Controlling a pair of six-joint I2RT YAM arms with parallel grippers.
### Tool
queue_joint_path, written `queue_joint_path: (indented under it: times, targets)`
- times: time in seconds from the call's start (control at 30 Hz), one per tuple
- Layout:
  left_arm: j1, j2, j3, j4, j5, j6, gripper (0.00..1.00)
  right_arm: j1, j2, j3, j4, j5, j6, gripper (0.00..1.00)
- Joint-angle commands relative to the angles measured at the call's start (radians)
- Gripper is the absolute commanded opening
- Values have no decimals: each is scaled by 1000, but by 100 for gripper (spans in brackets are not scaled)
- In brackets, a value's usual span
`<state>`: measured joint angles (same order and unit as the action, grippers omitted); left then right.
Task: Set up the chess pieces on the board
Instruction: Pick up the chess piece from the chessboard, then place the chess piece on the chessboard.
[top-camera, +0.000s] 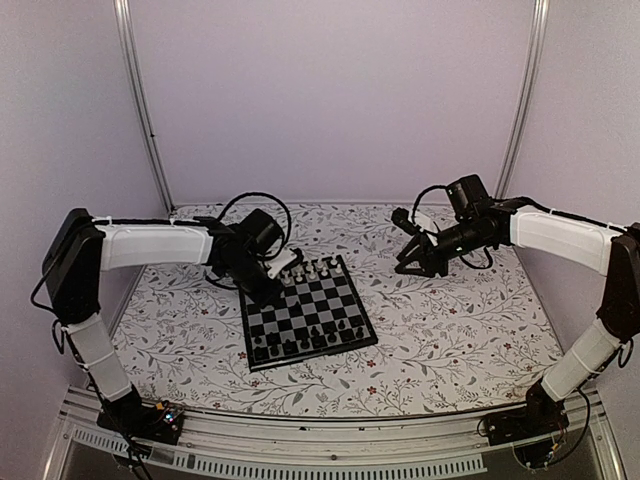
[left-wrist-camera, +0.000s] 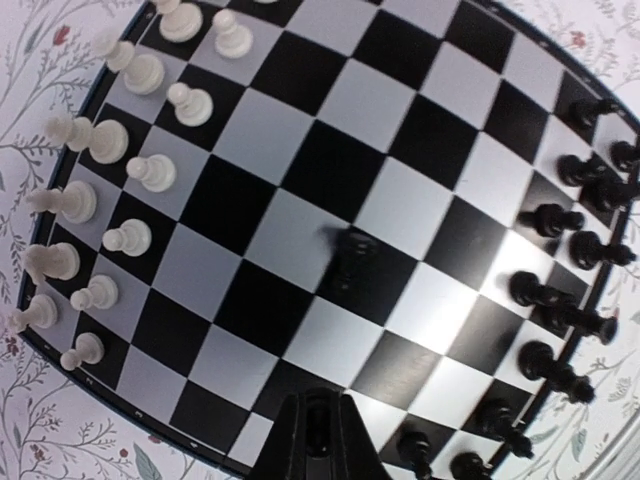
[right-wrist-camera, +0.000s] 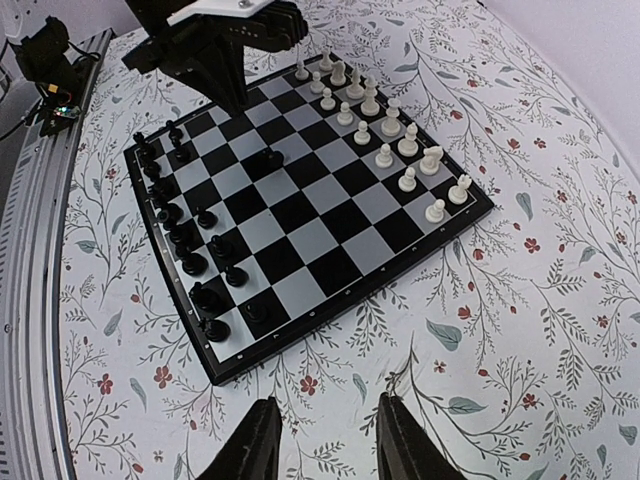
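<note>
The board (top-camera: 310, 355) lies on the floral tabletop between the arms. White chess pieces (top-camera: 310, 270) line its far two rows and black chess pieces (top-camera: 305, 340) its near rows. One black piece (left-wrist-camera: 350, 258) sits alone and blurred on a middle square, and shows in the right wrist view as the lone piece (right-wrist-camera: 270, 158). My left gripper (left-wrist-camera: 318, 440) hangs over the board's left edge, shut, with a black chess piece between its fingers. My right gripper (right-wrist-camera: 322, 440) hovers open and empty above the tabletop, to the right of the board (right-wrist-camera: 340, 300).
A metal rail (top-camera: 330, 440) runs along the table's near edge and carries both arm bases. Black cables (top-camera: 250, 205) loop behind the left arm. Two slanted frame posts (top-camera: 520, 100) and purple walls close in the back.
</note>
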<state>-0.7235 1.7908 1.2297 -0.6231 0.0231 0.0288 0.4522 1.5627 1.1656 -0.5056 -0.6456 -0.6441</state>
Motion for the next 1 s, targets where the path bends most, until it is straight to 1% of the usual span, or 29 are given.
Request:
queue_joint_path:
  times: [0.0,0.47,0.97]
  targets:
    - [-52,-69,-40,-22,84,5,7,0,-9,-13,18,-3,-5,34]
    - [-108,14,-39,-29,143,30,7,-1,-10,-16,14,-4,-6,35]
    - [-127,63,-29,-55,146,34,7,0,-8,-18,12,-7,-14,35]
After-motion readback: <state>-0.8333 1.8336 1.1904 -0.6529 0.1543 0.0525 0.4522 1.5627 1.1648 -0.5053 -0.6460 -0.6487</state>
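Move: My left hand already holds a black pawn, just off the board. Its place, an empty square in the near pawn row, lies about 7 cm back, 3 cm right and 5 cm below. The loose black pawn stands 4 cm right, level ahead; the tall black piece behind the empty square is 10 cm back, 4 cm right. From my idle right hand that square is roughly 26 cm left, 8 cm back, 16 cm down. I carry the gripped pawn with my left hand back some 6 cm and 3 cm to the right, towards the black side's gap. I first rise about 1 cm, then sink around 4 cm, slowing as I near the square. On the way my wrist turns about 10 degrees clockwise and my fingertips tilt a little back towards the base; my fingers stay shut on the pawn. ##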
